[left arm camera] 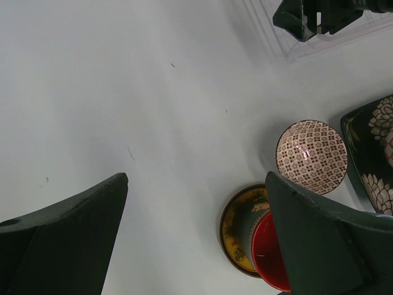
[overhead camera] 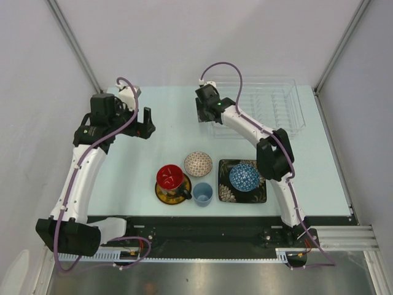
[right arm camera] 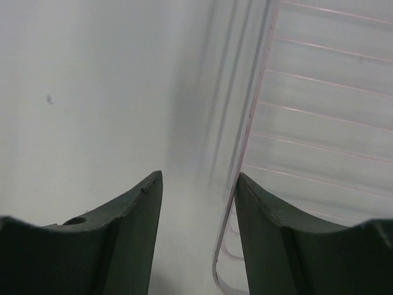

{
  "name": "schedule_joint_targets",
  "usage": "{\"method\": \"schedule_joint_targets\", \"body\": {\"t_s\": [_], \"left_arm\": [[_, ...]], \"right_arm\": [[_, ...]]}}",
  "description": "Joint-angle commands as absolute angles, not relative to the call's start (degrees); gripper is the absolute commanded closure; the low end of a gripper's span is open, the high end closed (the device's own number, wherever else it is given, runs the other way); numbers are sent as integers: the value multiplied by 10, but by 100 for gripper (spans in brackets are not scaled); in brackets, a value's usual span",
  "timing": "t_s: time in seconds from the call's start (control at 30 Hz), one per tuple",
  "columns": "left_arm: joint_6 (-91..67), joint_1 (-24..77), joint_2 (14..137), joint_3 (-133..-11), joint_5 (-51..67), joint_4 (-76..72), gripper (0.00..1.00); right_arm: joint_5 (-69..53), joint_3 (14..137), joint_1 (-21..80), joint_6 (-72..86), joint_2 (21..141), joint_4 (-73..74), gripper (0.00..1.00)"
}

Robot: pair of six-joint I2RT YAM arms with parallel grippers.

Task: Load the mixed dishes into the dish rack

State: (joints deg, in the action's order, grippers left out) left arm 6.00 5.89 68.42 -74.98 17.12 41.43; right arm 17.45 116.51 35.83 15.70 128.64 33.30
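The dishes stand together near the front: a small red-white patterned bowl (overhead camera: 198, 163) (left arm camera: 312, 156), a blue patterned bowl (overhead camera: 244, 177) on the black floral square plate (overhead camera: 225, 189) (left arm camera: 374, 141), a dark red-lined mug (overhead camera: 170, 178) (left arm camera: 270, 252) on the yellow-brown saucer (overhead camera: 164, 196) (left arm camera: 236, 224), and a light blue cup (overhead camera: 202, 193). The clear dish rack (overhead camera: 270, 104) (right arm camera: 319, 92) sits at the back right with nothing in it. My left gripper (overhead camera: 144, 123) (left arm camera: 196, 178) hovers open over bare table left of the dishes. My right gripper (overhead camera: 204, 114) (right arm camera: 199, 178) is open, its fingers astride the rack's left rim.
The rack's thin rim runs just beside my right gripper's right finger (right arm camera: 276, 233). Grey walls close in the table on the left, back and right. The black base rail (overhead camera: 202, 230) lies along the near edge.
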Motion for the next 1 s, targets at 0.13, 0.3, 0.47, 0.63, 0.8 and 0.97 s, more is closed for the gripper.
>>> {"method": "schedule_joint_targets", "body": {"t_s": [0.13,0.3,0.47,0.63,0.8,0.97], "left_arm": [[60,60,660,-727,134,385,0],[64,49,657,-719,127,375,0],[55,44,675,-713,135,359,0],[31,44,713,-709,161,315,0],[4,49,811,-741,207,264,0],[-31,92,907,-818,165,224,0]], "right_arm": [[117,1330,442,207,1360,351,44],[106,1391,474,211,1373,349,41],[119,1383,452,208,1327,366,33],[120,1288,396,193,1206,374,24],[140,1189,311,172,1089,358,19],[151,1020,199,176,984,306,21]]}}
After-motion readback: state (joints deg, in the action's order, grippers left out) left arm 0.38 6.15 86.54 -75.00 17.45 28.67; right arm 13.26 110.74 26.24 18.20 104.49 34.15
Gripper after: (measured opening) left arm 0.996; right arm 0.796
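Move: The right hand is at the dish rack's left rim, which runs between its half-open fingers; the rack's middle lies about 20 cm to its right, 7 cm ahead and 4 cm lower. The patterned bowl is some 14 cm back, straight behind; the red mug is 18 cm back and 12 cm left. From the left hand, the rack's middle is roughly 24 cm ahead, 41 cm right and 23 cm below. Right hand drags the rack rim about 15 cm left, rises off rightwards, opening; left hand dips forward. ##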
